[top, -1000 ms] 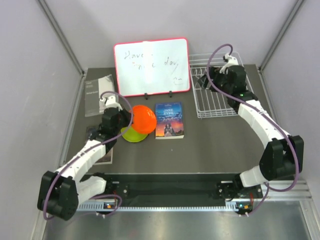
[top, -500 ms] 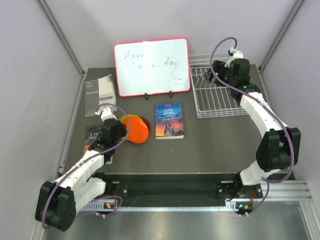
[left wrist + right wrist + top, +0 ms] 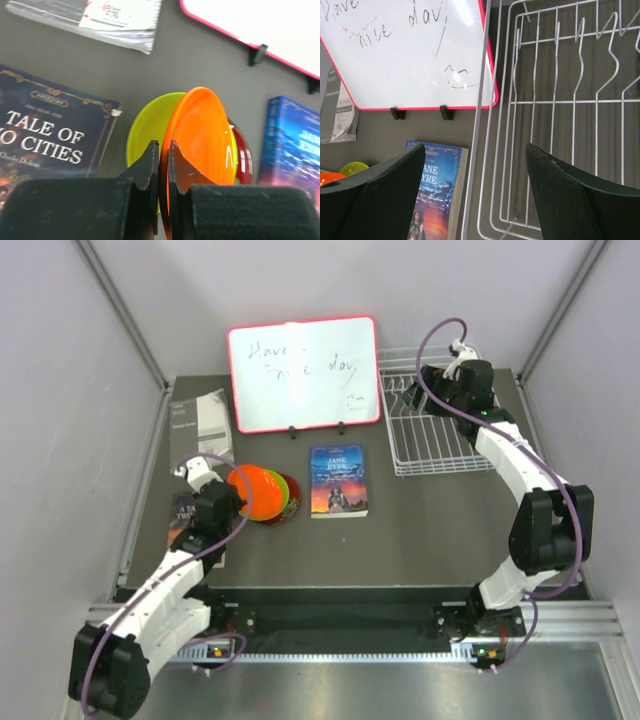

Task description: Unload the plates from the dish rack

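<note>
My left gripper (image 3: 236, 503) (image 3: 161, 146) is shut on the rim of the orange plate (image 3: 255, 489) (image 3: 200, 130). It holds the plate tilted on edge over a lime green plate (image 3: 284, 490) (image 3: 146, 125) and a dark red plate (image 3: 293, 502) (image 3: 244, 156) that lie stacked on the table. My right gripper (image 3: 428, 395) (image 3: 476, 146) is open with nothing between its fingers. It hovers over the left side of the white wire dish rack (image 3: 432, 435) (image 3: 555, 100). The part of the rack in the right wrist view holds no plate.
A red-framed whiteboard (image 3: 303, 373) (image 3: 405, 50) stands just left of the rack. A blue Jane Eyre book (image 3: 338, 480) (image 3: 437, 190) lies between the plates and the rack. A dark Tale of Two Cities book (image 3: 45, 135) and a grey pamphlet (image 3: 198, 428) lie at the left.
My left arm has drawn back toward the near left with the orange plate, which now leans over the stacked plates. My right gripper shifted slightly toward the rack's back and stayed open.
</note>
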`<state>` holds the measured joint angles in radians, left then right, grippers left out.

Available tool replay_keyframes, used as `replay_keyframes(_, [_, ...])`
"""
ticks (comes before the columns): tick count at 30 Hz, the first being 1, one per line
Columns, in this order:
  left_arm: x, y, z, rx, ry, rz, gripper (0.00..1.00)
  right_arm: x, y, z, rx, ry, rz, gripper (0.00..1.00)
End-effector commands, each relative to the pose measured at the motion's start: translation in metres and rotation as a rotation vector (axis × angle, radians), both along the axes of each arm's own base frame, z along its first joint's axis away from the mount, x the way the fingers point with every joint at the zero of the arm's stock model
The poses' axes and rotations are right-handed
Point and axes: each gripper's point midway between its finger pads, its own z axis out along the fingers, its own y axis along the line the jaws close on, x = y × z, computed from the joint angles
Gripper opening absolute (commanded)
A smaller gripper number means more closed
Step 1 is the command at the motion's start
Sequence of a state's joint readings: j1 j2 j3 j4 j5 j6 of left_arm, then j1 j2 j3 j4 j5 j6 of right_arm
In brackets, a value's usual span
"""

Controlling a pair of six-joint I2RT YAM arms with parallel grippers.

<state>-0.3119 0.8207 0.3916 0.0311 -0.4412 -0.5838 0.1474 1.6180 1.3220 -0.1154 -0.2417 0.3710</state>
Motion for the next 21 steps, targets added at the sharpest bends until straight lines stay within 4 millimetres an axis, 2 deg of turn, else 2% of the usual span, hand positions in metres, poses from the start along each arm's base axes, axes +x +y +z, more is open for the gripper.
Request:
replay_keyframes(1, [0.007,0.016,0.011,0.023,-0.036,0.093,0.00,0.003,0.003,0.004,0.023,-0.023,0.021,0.82])
replay_keyframes(6, [0.011,0.016,0.007,0.034,-0.044,0.096,0.00,0.000,0.002,0.004,0.017,-0.023,0.020,0.82])
replay_keyframes(10, [0.011,0.015,-0.008,0.039,0.008,0.097,0.02,-0.001,0.001,0.002,0.005,-0.016,0.022,0.82])
replay_keyframes(14, [0.004,0.016,-0.020,0.038,0.038,0.097,0.16,-0.002,-0.001,0.005,-0.004,-0.025,0.016,0.82])
replay_keyframes(16, [0.001,0.015,-0.025,0.037,0.046,0.089,0.19,-0.002,-0.001,0.006,-0.009,-0.029,0.017,0.82])
replay_keyframes(18, [0.000,0.012,-0.029,0.029,0.058,0.067,0.30,-0.001,-0.002,0.008,-0.009,-0.032,0.014,0.82])
replay_keyframes(19, [-0.001,0.011,-0.031,0.028,0.066,0.062,0.38,-0.001,-0.002,0.007,-0.009,-0.030,0.014,0.82])
replay_keyframes(20, [-0.001,0.009,-0.033,0.022,0.074,0.056,0.50,-0.001,-0.003,0.006,-0.009,-0.029,0.012,0.82])
replay_keyframes(21, [-0.002,0.006,-0.036,0.013,0.081,0.041,0.54,-0.001,-0.003,0.007,-0.010,-0.030,0.011,0.82])
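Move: The left hand still grips the tilted orange plate; the green-and-red plate stack it is meant for is centred about 5 cm right, 2 cm ahead and 7 cm below. Jane Eyre lies some 24 cm right and 6 cm ahead, A Tale of Two Cities about 13 cm left and 7 cm back. From the idle right hand the stack is roughly 35 cm left, 20 cm back and 17 cm below. The left hand sinks some 3.5 cm, edging left, and half-opens to release the orange plate onto the stack. ##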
